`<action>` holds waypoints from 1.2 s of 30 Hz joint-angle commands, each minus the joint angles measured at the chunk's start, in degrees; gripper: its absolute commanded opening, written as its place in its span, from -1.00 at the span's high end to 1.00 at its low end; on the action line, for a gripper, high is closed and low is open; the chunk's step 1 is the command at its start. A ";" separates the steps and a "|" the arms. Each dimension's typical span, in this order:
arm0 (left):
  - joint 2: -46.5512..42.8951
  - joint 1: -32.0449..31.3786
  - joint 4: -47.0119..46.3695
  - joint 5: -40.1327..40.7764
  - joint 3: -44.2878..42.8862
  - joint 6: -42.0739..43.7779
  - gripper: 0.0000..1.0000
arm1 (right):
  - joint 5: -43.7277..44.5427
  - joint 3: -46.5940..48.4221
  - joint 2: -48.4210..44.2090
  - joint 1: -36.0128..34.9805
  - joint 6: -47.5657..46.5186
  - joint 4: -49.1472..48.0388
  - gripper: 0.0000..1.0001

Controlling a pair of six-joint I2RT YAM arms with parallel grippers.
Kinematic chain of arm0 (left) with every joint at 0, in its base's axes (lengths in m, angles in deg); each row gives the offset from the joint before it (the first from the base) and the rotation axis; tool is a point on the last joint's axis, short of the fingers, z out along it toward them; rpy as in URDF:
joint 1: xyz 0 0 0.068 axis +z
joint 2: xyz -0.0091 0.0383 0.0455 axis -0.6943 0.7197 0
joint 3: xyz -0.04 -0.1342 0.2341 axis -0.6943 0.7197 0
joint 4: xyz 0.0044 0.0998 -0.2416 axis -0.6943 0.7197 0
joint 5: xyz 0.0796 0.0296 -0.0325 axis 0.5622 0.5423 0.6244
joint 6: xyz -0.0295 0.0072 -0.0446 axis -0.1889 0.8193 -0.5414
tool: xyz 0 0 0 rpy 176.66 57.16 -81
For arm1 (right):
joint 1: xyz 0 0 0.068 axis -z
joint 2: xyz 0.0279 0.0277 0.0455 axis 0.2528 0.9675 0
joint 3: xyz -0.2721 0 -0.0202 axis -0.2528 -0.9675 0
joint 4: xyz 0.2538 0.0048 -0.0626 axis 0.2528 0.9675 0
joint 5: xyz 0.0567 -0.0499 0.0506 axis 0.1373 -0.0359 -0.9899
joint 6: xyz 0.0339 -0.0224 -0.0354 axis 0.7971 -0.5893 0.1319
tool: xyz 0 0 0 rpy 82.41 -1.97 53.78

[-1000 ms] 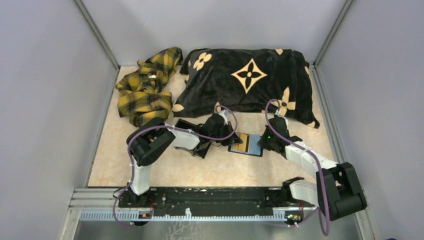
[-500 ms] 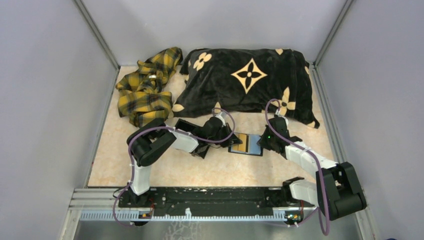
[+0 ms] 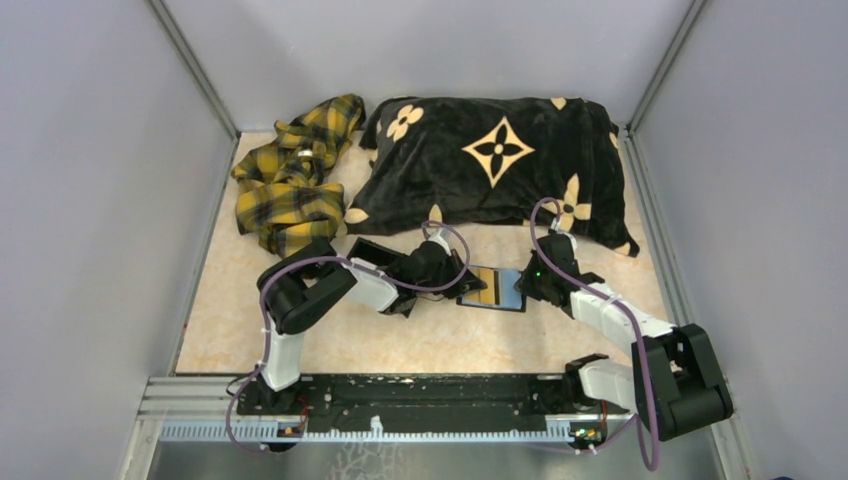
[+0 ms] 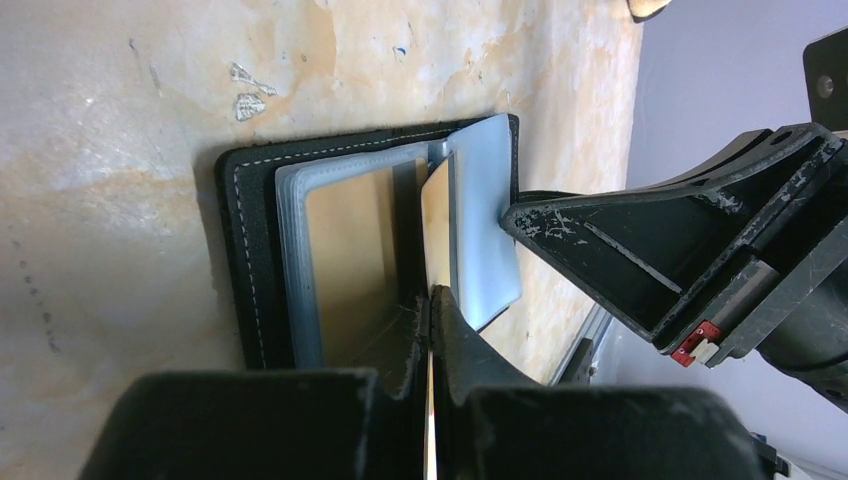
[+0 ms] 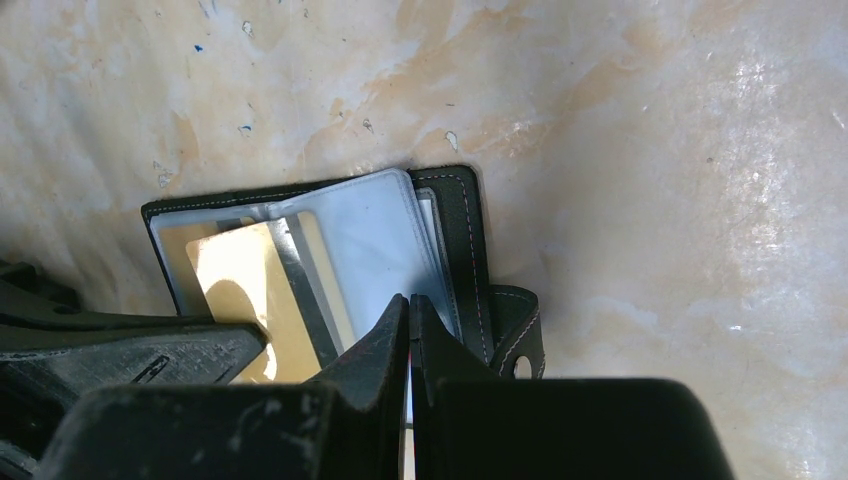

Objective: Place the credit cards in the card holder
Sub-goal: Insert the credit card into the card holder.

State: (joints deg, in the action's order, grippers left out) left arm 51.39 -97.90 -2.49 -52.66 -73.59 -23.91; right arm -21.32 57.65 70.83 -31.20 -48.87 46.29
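The black card holder (image 3: 492, 290) lies open on the table between my grippers, its bluish-clear sleeves up. My left gripper (image 3: 453, 283) is shut on a gold credit card (image 4: 436, 225), held edge-on, with its far end between the holder's sleeves (image 4: 485, 230). In the right wrist view the card (image 5: 250, 290) shows gold with a dark stripe, partly under a sleeve. My right gripper (image 3: 522, 287) is shut on the edge of a bluish sleeve (image 5: 375, 250) of the holder (image 5: 465, 240), its fingertips (image 5: 409, 298) pinching it. The left gripper's fingertips (image 4: 431, 295) are pressed on the card.
A black pillow with tan flower marks (image 3: 490, 160) lies at the back. A yellow plaid cloth (image 3: 290, 180) is at the back left. A black tray (image 3: 362, 250) sits partly under my left arm. Grey walls close in both sides.
My left wrist has shifted slightly toward the near left. The holder and the right arm have stayed where they were.
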 commanded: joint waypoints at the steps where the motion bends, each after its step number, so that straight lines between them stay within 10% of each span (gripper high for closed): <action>1: 2.54 -1.31 1.21 2.11 0.21 -0.87 1.00 | 1.79 -1.83 0.58 0.74 -1.01 2.13 1.00; 13: 4.77 -2.23 1.46 0.80 -0.41 -0.39 0.98 | 1.16 -1.75 -0.12 0.76 -1.12 2.23 1.00; 22: 5.35 -3.03 7.56 0.54 -3.47 1.79 0.25 | 2.57 1.04 -3.71 0.74 -2.47 5.95 0.66; 36: 2.99 -3.24 28.36 3.13 -9.86 9.16 -0.26 | 4.21 0.98 -5.38 0.79 -1.73 6.78 0.54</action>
State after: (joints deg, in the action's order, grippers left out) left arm 53.16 -100.85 7.31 -52.25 -82.72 -20.41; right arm -18.45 57.65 66.61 -30.96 -50.37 53.48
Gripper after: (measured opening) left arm 0.614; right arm 0.228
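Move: The left gripper pinches the gold credit card, already part-way into the card holder's right clear sleeve. That sleeve's middle lies about 4 cm to its right, 1 cm ahead and 1 cm below. The holder's left pocket, already filled with another gold card, sits some 3 cm to its left, level with it and 2 cm down. From the shut right gripper the sleeve's middle is roughly 3 cm left, 1 cm below, neither ahead nor back; the holder's closing tab is 4 cm to its right, level and just below. Push the left gripper right about 1 cm, sinking slightly, to feed the pinched card deeper into the sleeve. Then open its fingers to let go of the card, still carrying it right another 2 cm and lifting about 1 cm at the end. As they spread, part the right fingers a little and draw that hand off the sleeve, some 2 cm back and as much to the right. ##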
